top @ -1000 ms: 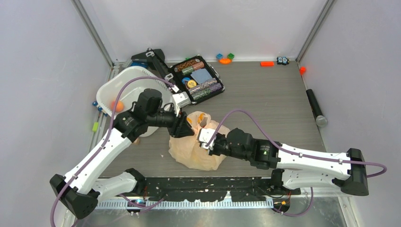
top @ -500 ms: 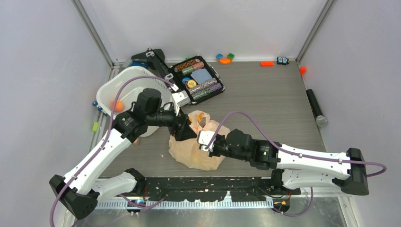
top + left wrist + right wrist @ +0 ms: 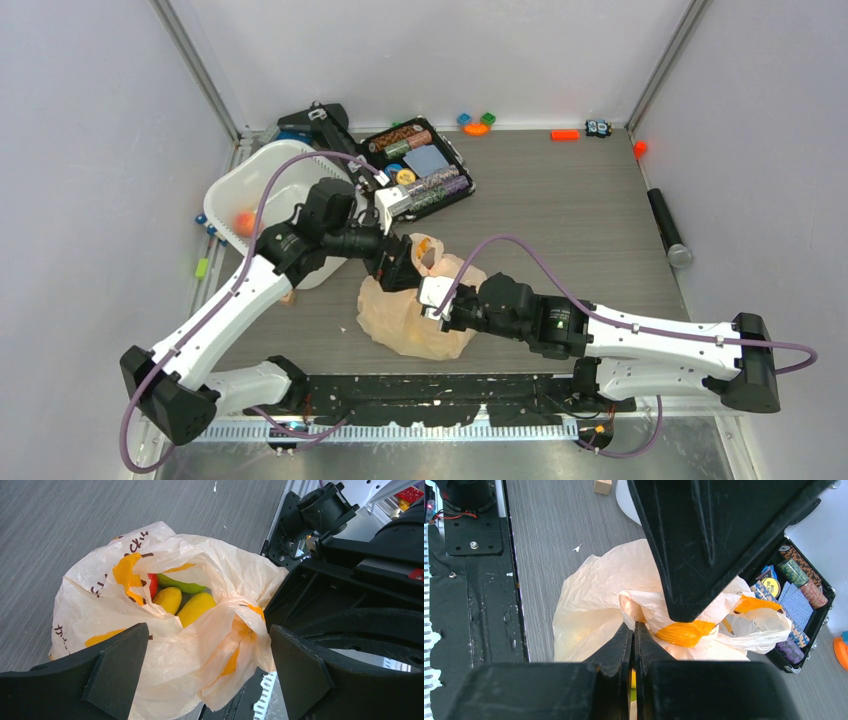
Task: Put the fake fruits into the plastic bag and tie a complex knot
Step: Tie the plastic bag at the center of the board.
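Observation:
The plastic bag [image 3: 410, 318] sits crumpled on the table in front of the arm bases, its mouth gaping. Through the mouth the left wrist view shows fake fruits: two yellow ones [image 3: 196, 608], a green one [image 3: 183, 585] and a bit of red [image 3: 153, 584]. My left gripper [image 3: 205, 645] hangs open just above the bag [image 3: 100, 600], with a loose fold of film between its fingers, not clamped. My right gripper [image 3: 634, 628] is shut on the bag's rim [image 3: 589, 595] at the near side. A small orange fruit [image 3: 243, 221] lies in the white tub.
The white tub [image 3: 258, 175] stands at the back left. Behind the bag is an open black case of poker chips [image 3: 420, 170]. Small toy blocks [image 3: 477, 123] lie along the back wall, and a black cylinder [image 3: 666, 226] lies at the right edge.
My left gripper has opened and let go of the bag film, and its arm has shifted slightly right. The right gripper has kept its grip and place.

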Controlling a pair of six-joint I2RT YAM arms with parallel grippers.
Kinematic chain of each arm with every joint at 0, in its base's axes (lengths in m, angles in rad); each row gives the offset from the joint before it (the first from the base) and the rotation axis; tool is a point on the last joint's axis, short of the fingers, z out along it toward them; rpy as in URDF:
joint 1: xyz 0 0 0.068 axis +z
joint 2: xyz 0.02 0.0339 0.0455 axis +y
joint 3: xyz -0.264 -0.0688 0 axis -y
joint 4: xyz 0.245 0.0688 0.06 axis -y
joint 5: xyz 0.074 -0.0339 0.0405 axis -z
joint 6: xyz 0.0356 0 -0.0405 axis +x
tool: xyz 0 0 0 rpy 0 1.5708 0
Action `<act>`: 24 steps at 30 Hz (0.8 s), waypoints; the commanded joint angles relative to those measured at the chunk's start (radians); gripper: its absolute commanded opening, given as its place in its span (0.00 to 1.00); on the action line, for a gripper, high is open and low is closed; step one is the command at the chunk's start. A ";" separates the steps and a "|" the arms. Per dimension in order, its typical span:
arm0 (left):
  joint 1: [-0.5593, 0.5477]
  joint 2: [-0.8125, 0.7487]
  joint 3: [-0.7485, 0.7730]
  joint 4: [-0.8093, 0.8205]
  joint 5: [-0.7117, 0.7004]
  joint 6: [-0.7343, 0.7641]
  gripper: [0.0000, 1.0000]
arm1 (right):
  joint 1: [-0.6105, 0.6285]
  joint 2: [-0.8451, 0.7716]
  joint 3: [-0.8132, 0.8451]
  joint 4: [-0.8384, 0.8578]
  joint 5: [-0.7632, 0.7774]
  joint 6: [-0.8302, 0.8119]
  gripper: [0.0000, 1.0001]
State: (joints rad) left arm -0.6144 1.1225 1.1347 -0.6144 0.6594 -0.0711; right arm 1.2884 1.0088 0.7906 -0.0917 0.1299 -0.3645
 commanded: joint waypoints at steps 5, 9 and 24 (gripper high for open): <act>-0.015 0.049 0.065 -0.055 0.072 0.019 0.65 | 0.006 0.007 -0.006 0.036 0.028 -0.021 0.05; -0.021 0.049 0.060 -0.063 0.089 0.020 0.44 | 0.006 0.003 -0.010 0.037 0.043 -0.026 0.05; -0.026 -0.073 -0.072 0.056 0.119 -0.067 0.00 | 0.006 -0.053 -0.036 0.031 0.258 -0.011 0.05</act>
State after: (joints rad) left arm -0.6353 1.1221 1.1099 -0.6468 0.7494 -0.0799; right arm 1.2938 0.9836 0.7540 -0.0910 0.2497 -0.3866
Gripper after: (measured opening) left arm 0.011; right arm 0.079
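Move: The gathered neck of the plastic bag lies between my left hand's wide-open fingers, about 2 cm back, 1 cm to the right and 1 cm below. The bag's loose handle loop is some 5 cm ahead, 3 cm right and 3 cm lower; the fruit-filled body sits roughly 5 cm back, 2 cm right and 12 cm down. From my right hand, already shut on the bag, the neck is about 2 cm ahead, 2 cm left and 2 cm above. I close my left fingers from wide open to shut, pinching the bag's gathered neck beside my right fingertips, as the hand dips about 1 cm and then draws back some 2.5 cm. My right hand keeps its pinch and, in the later part, eases about 2 cm to the right and forward, sinking slightly. ##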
